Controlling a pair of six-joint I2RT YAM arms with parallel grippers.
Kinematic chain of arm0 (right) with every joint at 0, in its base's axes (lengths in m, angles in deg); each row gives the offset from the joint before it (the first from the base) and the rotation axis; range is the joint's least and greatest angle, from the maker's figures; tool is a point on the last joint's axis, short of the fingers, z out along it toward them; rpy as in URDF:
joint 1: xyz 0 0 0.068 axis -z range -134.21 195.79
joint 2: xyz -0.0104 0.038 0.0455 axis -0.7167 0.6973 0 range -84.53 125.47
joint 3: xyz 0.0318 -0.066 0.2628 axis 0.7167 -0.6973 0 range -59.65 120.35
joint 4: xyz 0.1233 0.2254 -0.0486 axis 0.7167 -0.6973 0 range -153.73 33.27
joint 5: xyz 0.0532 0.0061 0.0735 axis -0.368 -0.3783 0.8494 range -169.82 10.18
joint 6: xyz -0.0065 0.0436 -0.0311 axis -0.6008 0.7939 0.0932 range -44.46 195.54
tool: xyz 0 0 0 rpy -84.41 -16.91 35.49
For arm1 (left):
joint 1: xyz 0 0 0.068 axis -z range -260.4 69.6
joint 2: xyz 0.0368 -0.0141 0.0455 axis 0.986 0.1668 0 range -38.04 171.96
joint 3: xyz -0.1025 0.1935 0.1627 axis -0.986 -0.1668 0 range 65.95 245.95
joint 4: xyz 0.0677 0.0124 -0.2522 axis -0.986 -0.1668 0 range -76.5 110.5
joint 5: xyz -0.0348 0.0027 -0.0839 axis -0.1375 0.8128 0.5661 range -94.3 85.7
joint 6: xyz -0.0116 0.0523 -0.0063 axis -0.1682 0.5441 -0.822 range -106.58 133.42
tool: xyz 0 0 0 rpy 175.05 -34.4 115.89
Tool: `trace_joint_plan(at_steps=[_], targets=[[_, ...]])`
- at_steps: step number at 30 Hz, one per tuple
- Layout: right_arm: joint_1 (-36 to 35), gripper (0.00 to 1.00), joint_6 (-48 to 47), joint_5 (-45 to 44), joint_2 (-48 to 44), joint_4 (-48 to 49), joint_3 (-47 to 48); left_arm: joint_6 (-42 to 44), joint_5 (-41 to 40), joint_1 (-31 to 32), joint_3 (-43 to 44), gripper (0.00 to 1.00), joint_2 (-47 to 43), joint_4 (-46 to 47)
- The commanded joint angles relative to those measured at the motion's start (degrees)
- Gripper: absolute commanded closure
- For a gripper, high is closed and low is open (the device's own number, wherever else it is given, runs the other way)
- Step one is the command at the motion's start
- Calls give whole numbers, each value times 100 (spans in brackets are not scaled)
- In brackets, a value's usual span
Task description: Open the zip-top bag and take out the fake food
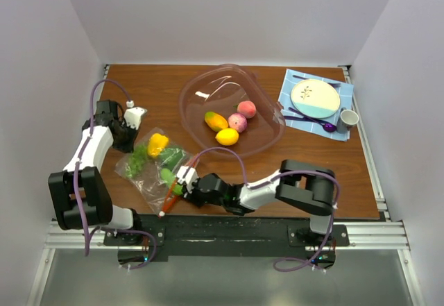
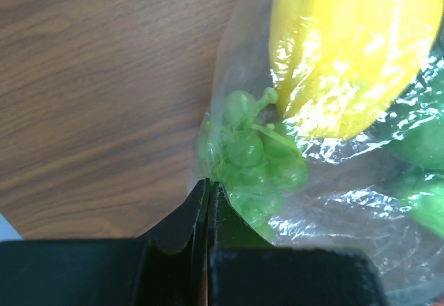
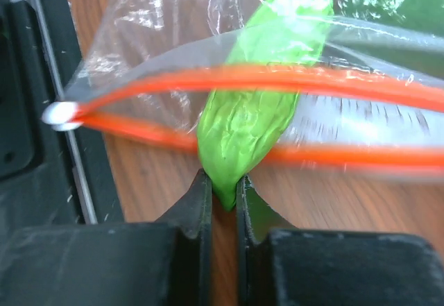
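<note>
The zip-top bag (image 1: 147, 174) lies at the table's front left with its orange-red zip strip (image 3: 361, 87) parted. Inside it are a yellow pepper (image 1: 157, 143), green grapes (image 2: 250, 157) and other green fake food. A green cucumber (image 3: 257, 105) sticks out through the bag's mouth. My right gripper (image 3: 223, 184) is shut on the cucumber's pointed tip, just outside the strip. My left gripper (image 2: 209, 184) is shut on the bag's plastic edge beside the grapes, at the end away from the mouth.
A large clear pinkish bowl (image 1: 201, 84) behind the bag holds a mango (image 1: 216, 120), two peaches (image 1: 237, 122) and a lemon (image 1: 227, 137). At the back right, a blue cloth (image 1: 288, 87) carries a plate (image 1: 316, 98), a grey cup (image 1: 348, 119) and purple cutlery.
</note>
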Motion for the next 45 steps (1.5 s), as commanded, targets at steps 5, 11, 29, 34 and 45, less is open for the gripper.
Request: trace_joint_plan(at_steps=[5, 11, 29, 34, 45], targets=[[-9, 100, 242, -302, -1409, 116, -576, -48, -210, -73, -46, 100, 29, 362], [-9, 100, -506, 48, -3262, -2172, -366, 145, -492, -125, -284, 100, -33, 599], [1879, 100, -964, -2315, -3400, -3489, 1039, 13, 764, -3, 665, 100, -568, -789], [2196, 75, -577, -2561, -1896, -4209, 2244, 119, 1493, 77, 1473, 100, -788, -1808], [2249, 1, -128, -2878, -1498, -4237, 2334, 426, 1450, 112, 964, 94, -1061, -2047]])
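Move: The right fingertips pinch the near end of the light green vegetable, which still pokes out between the bag's orange zip strips. The clear bin's middle is about 29 cm ahead and 18 cm right; the lemon lies roughly 20 cm ahead and 16 cm right, the mango 26 cm ahead and 12 cm right. The left hand holds the bag's closed end, grapes some 3 cm right and level ahead, the bin 15 cm ahead and 36 cm right. The right hand draws the vegetable up out of the bag mouth by about 20 cm while drifting right, swings forward over the bin, turning some 45 degrees clockwise, then sinks about 10 cm towards the lemon and opens wide, letting go. Meanwhile the left hand, nearly still at first, keeps its pinch on the bag and later lifts it, also going right. ##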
